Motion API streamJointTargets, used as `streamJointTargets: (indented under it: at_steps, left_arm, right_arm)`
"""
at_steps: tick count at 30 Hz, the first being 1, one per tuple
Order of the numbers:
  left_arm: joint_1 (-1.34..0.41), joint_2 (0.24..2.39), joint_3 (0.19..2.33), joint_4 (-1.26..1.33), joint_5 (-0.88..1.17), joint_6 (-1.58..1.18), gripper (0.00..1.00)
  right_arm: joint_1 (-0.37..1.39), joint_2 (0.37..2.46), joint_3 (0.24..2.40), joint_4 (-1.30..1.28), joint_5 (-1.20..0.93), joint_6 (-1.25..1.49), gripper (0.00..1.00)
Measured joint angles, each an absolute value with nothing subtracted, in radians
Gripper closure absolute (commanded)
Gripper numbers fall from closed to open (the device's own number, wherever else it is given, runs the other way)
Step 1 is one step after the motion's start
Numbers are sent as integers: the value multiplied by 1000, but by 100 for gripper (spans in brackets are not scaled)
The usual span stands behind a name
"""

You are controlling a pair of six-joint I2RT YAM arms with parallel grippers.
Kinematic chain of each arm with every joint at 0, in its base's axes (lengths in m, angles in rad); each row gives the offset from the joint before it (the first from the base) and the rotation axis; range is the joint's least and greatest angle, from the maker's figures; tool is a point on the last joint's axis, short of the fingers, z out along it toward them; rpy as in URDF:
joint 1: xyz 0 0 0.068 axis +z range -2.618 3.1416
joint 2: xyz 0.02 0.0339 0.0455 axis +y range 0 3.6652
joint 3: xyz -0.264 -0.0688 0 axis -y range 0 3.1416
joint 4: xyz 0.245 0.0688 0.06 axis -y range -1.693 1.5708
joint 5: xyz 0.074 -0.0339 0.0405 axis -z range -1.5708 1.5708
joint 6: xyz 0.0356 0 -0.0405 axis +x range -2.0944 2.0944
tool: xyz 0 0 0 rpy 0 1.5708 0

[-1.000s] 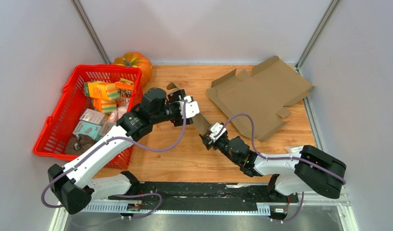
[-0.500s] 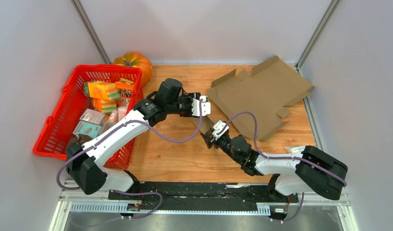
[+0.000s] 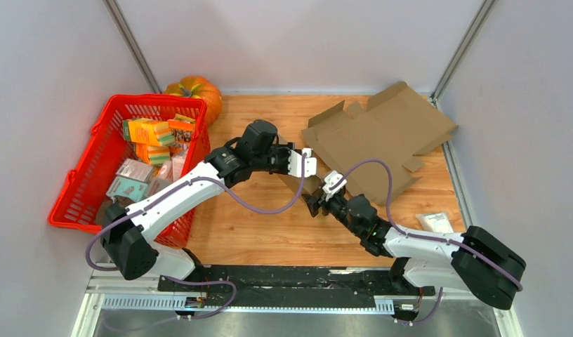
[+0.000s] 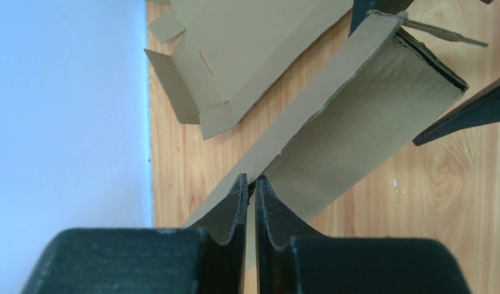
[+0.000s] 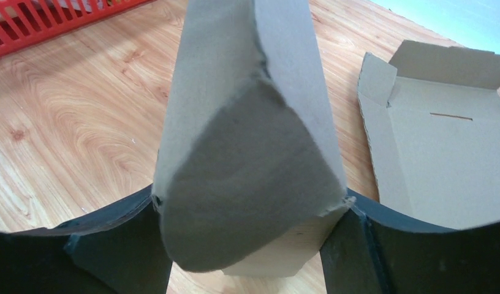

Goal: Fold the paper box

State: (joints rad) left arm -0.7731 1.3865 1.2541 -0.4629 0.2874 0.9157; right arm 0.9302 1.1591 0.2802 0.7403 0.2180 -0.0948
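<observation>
The paper box [image 3: 303, 184] is a small brown cardboard piece, partly formed, held above the wooden table between both arms. My left gripper [image 3: 310, 167] reaches in from the left. In the left wrist view, my left gripper [image 4: 250, 184] is shut on a thin wall of the paper box [image 4: 358, 116]. My right gripper [image 3: 321, 195] comes from the near right. In the right wrist view, my right gripper [image 5: 250, 208] stands wide with a finger pressed against each side of the paper box [image 5: 247, 153], whose end bulges toward the camera.
A large flat unfolded cardboard sheet [image 3: 382, 137] lies at the back right. A red basket [image 3: 73, 193] full of packages sits on the left, with a pumpkin [image 3: 197, 91] behind it. A small packet [image 3: 435, 222] lies near the right edge.
My left gripper moved a little right and closed on the box's wall. The right gripper carried the box a little right and its fingers spread slightly.
</observation>
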Motion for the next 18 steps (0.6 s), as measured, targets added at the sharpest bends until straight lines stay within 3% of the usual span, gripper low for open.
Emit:
streamJointTargets:
  at_steps: [4, 9, 17, 18]
  left_arm:
    - [-817, 1399, 1228, -397, 226, 916, 93]
    - [-838, 1425, 1211, -339, 183, 906, 93]
    - [-839, 1448, 1221, -332, 165, 830, 93]
    - [-838, 1448, 1221, -332, 165, 818, 93]
  right_arm:
    - [905, 1116, 287, 643, 215, -47, 8]
    - [880, 1075, 381, 370, 227, 79, 0]
    - [877, 859, 669, -286, 284, 452, 1]
    - [877, 845, 713, -364, 296, 492, 7]
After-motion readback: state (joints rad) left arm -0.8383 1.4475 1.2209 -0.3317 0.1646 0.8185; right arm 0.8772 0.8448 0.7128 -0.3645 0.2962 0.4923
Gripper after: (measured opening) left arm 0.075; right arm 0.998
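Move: The paper box stands on edge in the air. My left fingers are already shut on its upper edge, so its middle is about 8 cm below that hand, some 2 cm ahead and 2 cm to the right. From my right hand, whose fingers straddle the near end, the middle is about 7 cm ahead, 6 cm left and roughly level. The flat cardboard lies about 12 cm ahead of the right hand, 18 cm right and 14 cm down; the white packet about 12 cm back, 35 cm right, on the table. I spread my right fingers wide to let the box's near end go. That hand sinks a touch while drifting right, then pulls up and back out to about 6 cm higher and 5 cm farther right, its fingers tipping down some 30 degrees and swinging clockwise. My left hand keeps its pinch on the upper edge, easing about 2 cm right and nearly as far down. ##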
